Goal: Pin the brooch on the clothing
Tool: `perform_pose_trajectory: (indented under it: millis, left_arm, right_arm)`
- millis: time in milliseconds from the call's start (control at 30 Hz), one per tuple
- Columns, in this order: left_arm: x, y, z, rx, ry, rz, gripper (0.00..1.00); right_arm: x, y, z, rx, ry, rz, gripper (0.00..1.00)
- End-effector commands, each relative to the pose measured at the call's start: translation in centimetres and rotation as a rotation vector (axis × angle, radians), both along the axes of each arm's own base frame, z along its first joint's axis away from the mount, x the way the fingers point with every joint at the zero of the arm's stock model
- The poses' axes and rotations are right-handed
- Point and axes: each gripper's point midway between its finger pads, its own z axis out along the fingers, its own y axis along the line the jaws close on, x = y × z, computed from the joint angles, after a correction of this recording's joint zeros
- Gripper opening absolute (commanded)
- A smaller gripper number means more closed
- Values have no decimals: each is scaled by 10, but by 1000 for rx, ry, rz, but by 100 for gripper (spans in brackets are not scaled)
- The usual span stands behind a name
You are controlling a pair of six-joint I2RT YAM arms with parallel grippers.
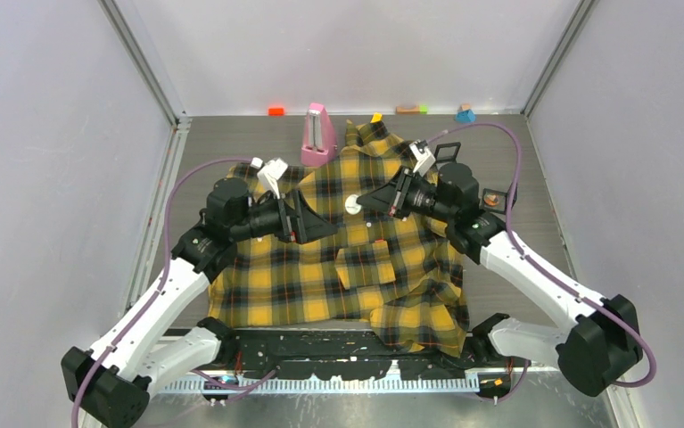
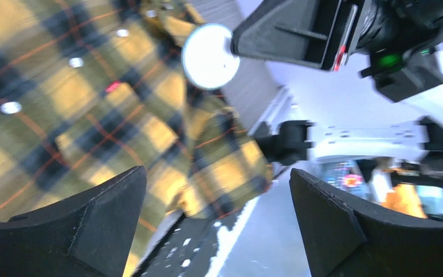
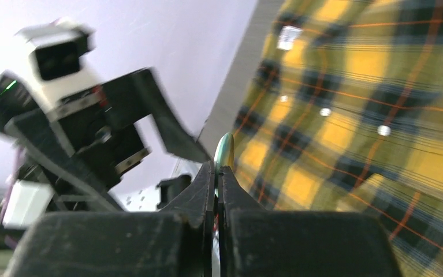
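The clothing (image 1: 320,285), a yellow-and-black plaid shirt, lies spread over the table, with white buttons (image 3: 384,130) in a row. My right gripper (image 1: 364,200) hovers above its chest area, shut on the brooch (image 1: 353,205). In the top view the brooch is a small pale round disc. In the right wrist view it stands edge-on as the greenish brooch (image 3: 224,151) above the pinched right gripper (image 3: 217,170). The left wrist view shows the brooch (image 2: 210,56) as a white face, held clear of the clothing (image 2: 63,115). My left gripper (image 1: 320,223) faces it from the left, and there the left gripper (image 2: 219,231) stands wide open and holds nothing.
A pink wedge-shaped object (image 1: 318,134) stands at the shirt's far edge. Small coloured blocks (image 1: 465,114) line the back wall. A small black square frame (image 1: 448,152) lies behind the right arm. Grey walls close in on both sides.
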Motion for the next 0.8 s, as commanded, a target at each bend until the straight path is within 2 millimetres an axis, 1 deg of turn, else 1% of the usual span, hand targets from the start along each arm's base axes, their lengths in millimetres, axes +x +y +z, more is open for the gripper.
perform_pose_trajectory:
  millis: [0, 33, 67, 100, 133, 167, 233, 267, 300, 333, 367, 400, 433, 467, 500, 533, 567, 600, 633, 667, 700, 733, 767]
  left_arm:
    - [-16, -17, 59, -291, 44, -151, 95]
    - [-15, -17, 62, -314, 49, -160, 92]
    - [-15, -18, 65, -334, 51, -167, 88]
    - [-14, -18, 67, -347, 53, -171, 84]
    - [-14, -18, 69, -355, 54, -173, 80]
    - [-14, -18, 70, -359, 53, -175, 78]
    - [-15, -18, 77, -375, 35, -183, 77]
    - [-17, -17, 80, -382, 23, -189, 78]
    - [-18, -17, 83, -384, 11, -195, 80]
    - [-19, -16, 83, -381, 2, -200, 83]
    - [-20, -16, 82, -371, -1, -202, 84]
    - [-20, -16, 79, -354, 3, -203, 84]
    - [-20, -16, 75, -331, 4, -203, 83]
    - [-20, -15, 69, -301, 11, -203, 82]
    - [-20, -14, 64, -271, 10, -205, 81]
    - [-21, -13, 58, -238, 14, -206, 80]
    - [-22, -11, 54, -206, -1, -218, 79]
    - [-23, -11, 52, -187, -4, -234, 77]
    - [-26, -11, 50, -175, -2, -258, 75]
    - [-28, -12, 50, -170, 3, -286, 72]
    - [-30, -13, 49, -170, 12, -311, 68]
    - [-33, -15, 49, -174, 22, -338, 64]
    - [-35, -16, 49, -183, 25, -362, 63]
  right_arm:
    - [-47, 13, 69, 105, -212, 279, 1]
    - [-52, 14, 76, 137, -195, 297, 1]
    - [-59, 15, 85, 167, -222, 331, 1]
    - [-63, 14, 91, 193, -208, 342, 1]
    - [-67, 14, 98, 214, -230, 364, 1]
    - [-70, 14, 104, 228, -233, 372, 1]
    - [-77, 13, 111, 232, -248, 398, 1]
    - [-77, 12, 107, 216, -226, 402, 1]
    - [-79, 12, 110, 201, -239, 415, 1]
    - [-79, 13, 102, 174, -198, 420, 1]
    - [-81, 12, 105, 158, -218, 434, 1]
    - [-81, 13, 98, 136, -177, 441, 1]
    - [-84, 13, 101, 129, -187, 460, 1]
    - [-84, 13, 96, 116, -155, 471, 1]
    - [-88, 13, 100, 115, -160, 493, 1]
    - [-88, 14, 95, 107, -127, 504, 1]
    - [-92, 15, 96, 105, -117, 527, 1]
    - [-92, 17, 93, 98, -89, 538, 1]
    - [-97, 19, 90, 92, -66, 562, 1]
    - [-96, 22, 87, 85, -55, 577, 1]
    - [-101, 25, 82, 71, -29, 596, 1]
    - [-100, 28, 79, 55, -34, 608, 1]
    - [-106, 31, 72, 34, -3, 628, 1]
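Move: The brooch is already pinched in the right fingertips, its middle about 2 cm left and 1 cm ahead of that hand's point. From the left hand it is roughly 7 cm ahead and 7 cm to the right, nearly level; the left gripper stands some 6 cm back and 9 cm left of the right hand. From the left hand, the shirt pocket lies about 9 cm right and 2 cm back, its red tag 13 cm right and 3 cm ahead, both some 25 cm below. Back and up, about 8 cm each way, the right hand carries the brooch towards the left gripper, turning some 30 degrees counter-clockwise and keeping its shut pinch. The left hand rises about 6 cm, eases down a little and drifts slightly back and right, its fingers tilting up and swinging a little clockwise while they narrow from wide open to about two thirds around the near side of the brooch, not yet gripping. ##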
